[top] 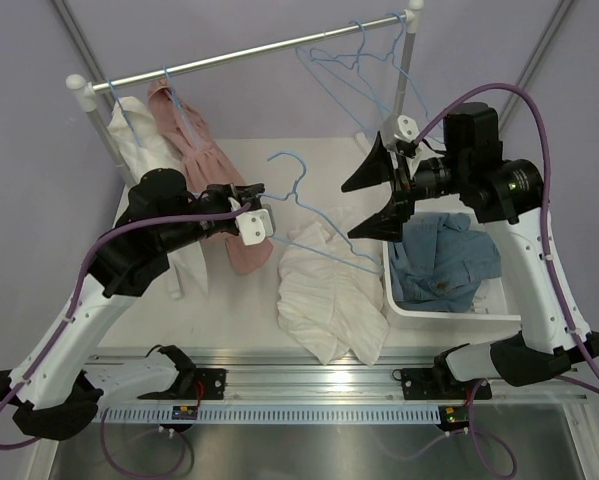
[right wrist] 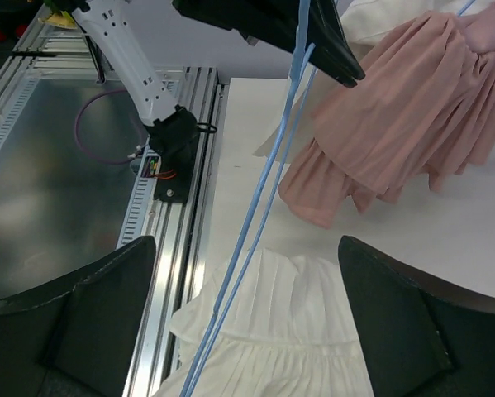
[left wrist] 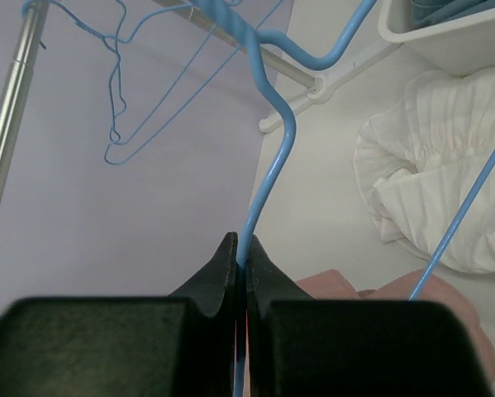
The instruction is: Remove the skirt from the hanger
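Observation:
The white pleated skirt (top: 329, 290) lies crumpled on the table, also seen in the left wrist view (left wrist: 433, 190) and under my right gripper (right wrist: 313, 331). The blue wire hanger (top: 309, 205) is held above it, its lower wires crossing over the skirt's top edge; whether they touch it I cannot tell. My left gripper (top: 264, 215) is shut on the hanger's wire (left wrist: 272, 165), pinched between the fingertips (left wrist: 242, 248). My right gripper (top: 348, 211) hangs open over the skirt, and the hanger wires (right wrist: 264, 198) pass between its spread fingers (right wrist: 247, 289) without being gripped.
A white bin (top: 439, 310) with blue clothing stands at the right. The rail (top: 259, 50) at the back carries empty blue hangers (top: 359, 70), a white garment (top: 139, 140) and a pink dress (top: 189, 140). The pink fabric (right wrist: 396, 124) hangs close to the left gripper.

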`<state>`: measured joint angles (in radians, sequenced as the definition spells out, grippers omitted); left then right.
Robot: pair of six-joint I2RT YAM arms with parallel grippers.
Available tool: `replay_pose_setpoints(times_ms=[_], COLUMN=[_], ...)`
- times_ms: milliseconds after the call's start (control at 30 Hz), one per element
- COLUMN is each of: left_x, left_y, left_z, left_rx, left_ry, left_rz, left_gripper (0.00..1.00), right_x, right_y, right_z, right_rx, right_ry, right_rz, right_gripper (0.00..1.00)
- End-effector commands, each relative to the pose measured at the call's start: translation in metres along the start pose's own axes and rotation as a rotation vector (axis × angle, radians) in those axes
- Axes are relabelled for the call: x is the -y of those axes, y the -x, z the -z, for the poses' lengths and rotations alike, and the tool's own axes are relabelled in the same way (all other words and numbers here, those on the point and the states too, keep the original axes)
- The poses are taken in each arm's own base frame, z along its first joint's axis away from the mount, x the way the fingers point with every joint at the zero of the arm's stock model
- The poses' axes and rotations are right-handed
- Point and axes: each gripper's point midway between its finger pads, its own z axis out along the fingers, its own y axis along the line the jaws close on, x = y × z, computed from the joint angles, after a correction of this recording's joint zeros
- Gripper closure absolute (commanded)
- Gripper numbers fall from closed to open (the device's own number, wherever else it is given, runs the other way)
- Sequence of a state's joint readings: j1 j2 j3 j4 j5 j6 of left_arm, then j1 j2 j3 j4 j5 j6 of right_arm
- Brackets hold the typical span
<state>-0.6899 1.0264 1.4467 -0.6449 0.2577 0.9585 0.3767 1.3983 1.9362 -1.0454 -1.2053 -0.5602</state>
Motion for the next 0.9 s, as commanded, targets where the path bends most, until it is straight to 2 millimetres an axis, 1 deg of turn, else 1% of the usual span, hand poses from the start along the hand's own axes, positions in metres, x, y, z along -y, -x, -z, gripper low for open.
replay_pose_setpoints(times_ms=[0,33,100,167,233,333,400,433,467,533,567,600,633,667,700,733,767,800,867], left_x=[-0.020,-0.022,-0.021,-0.023,-0.024,-0.025,-0.025,-0.027,-0.026,-0.028,-0.027,-0.030,-0.032,-0.034,-0.035,-0.045,-0.050,-0.055,-0.064], left_y=[0.032,0.035,0.037,0.039,0.042,0.045,0.043,0.045,0.044,0.045,0.046,0.048,0.048,0.049,0.044,0.050,0.049,0.052,0.054], left_z=[0.000,-0.002,-0.007,-0.011,-0.013,-0.019,-0.023,-0.024,-0.026,-0.029,-0.030,-0.030,-0.031,-0.031,-0.034,-0.030,-0.029,-0.027,-0.020], left_rx=[0.119,0.134,0.153,0.164,0.180,0.201,0.199,0.207,0.209,0.219,0.226,0.238,0.240,0.246,0.232,0.255,0.249,0.261,0.259], left_ry=[0.029,0.036,0.027,0.031,0.037,0.037,0.032,0.039,0.038,0.048,0.047,0.062,0.072,0.085,0.103,0.152,0.181,0.207,0.252], left_rz=[-0.041,-0.038,-0.031,-0.024,-0.016,-0.008,-0.004,-0.006,-0.006,-0.006,-0.007,-0.006,-0.003,0.000,0.022,0.014,0.015,0.014,0.015], left_gripper=[1.00,1.00,1.00,1.00,1.00,1.00,1.00,1.00,1.00,1.00,1.00,1.00,0.98,0.89,0.62,0.47,0.32,0.01,0.01], right_x=[-0.002,0.000,0.007,0.008,0.002,-0.004,-0.006,-0.007,-0.009,-0.006,-0.004,-0.003,-0.004,-0.003,-0.003,-0.003,-0.004,0.000,0.003], right_y=[-0.010,-0.015,-0.018,-0.021,-0.022,-0.028,-0.029,-0.031,-0.031,-0.032,-0.032,-0.031,-0.030,-0.029,-0.029,-0.026,-0.025,-0.023,-0.018], right_z=[-0.003,-0.006,-0.008,-0.013,-0.021,-0.033,-0.037,-0.040,-0.042,-0.043,-0.043,-0.043,-0.043,-0.042,-0.041,-0.040,-0.039,-0.035,-0.027], right_rx=[-0.028,-0.039,-0.053,-0.057,-0.058,-0.074,-0.074,-0.076,-0.074,-0.077,-0.082,-0.081,-0.081,-0.082,-0.082,-0.078,-0.076,-0.073,-0.052], right_ry=[-0.021,-0.024,-0.051,-0.035,0.000,0.030,0.043,0.052,0.064,0.059,0.044,0.038,0.036,0.028,0.023,0.020,0.018,0.000,-0.010], right_rz=[-0.001,-0.009,0.001,-0.014,-0.033,-0.045,-0.068,-0.082,-0.090,-0.105,-0.119,-0.117,-0.123,-0.131,-0.134,-0.130,-0.137,-0.140,-0.152], right_gripper=[0.01,0.03,0.04,0.09,0.12,0.21,0.33,0.42,0.67,0.97,1.00,1.00,1.00,1.00,1.00,1.00,1.00,1.00,1.00])
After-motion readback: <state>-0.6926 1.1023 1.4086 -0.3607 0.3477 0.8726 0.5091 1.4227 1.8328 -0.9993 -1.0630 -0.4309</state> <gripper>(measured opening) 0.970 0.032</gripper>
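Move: Some 5 cm to the left of the open right hand and about 5 cm below it, level fore and aft, is the right shoulder of the blue hanger. From the left hand, which already grips the hanger's left part, that shoulder lies about 8 cm right and 2 cm back, some 2 cm lower. The white skirt lies on the table about 42 cm below the right hand and 2 cm left, level with it; the basket stands about 23 cm right of that hand, 5 cm farther out and 40 cm lower. Sinking about 4.5 cm while going 3 cm left, the right hand brings its open fingers to the hanger's right shoulder, tips slightly and pinches the wire. The left hand carries the hanger about 3.5 cm right towards it, then, once the right has closed, opens wide and lets go, easing on to the right, up and slightly forward. ##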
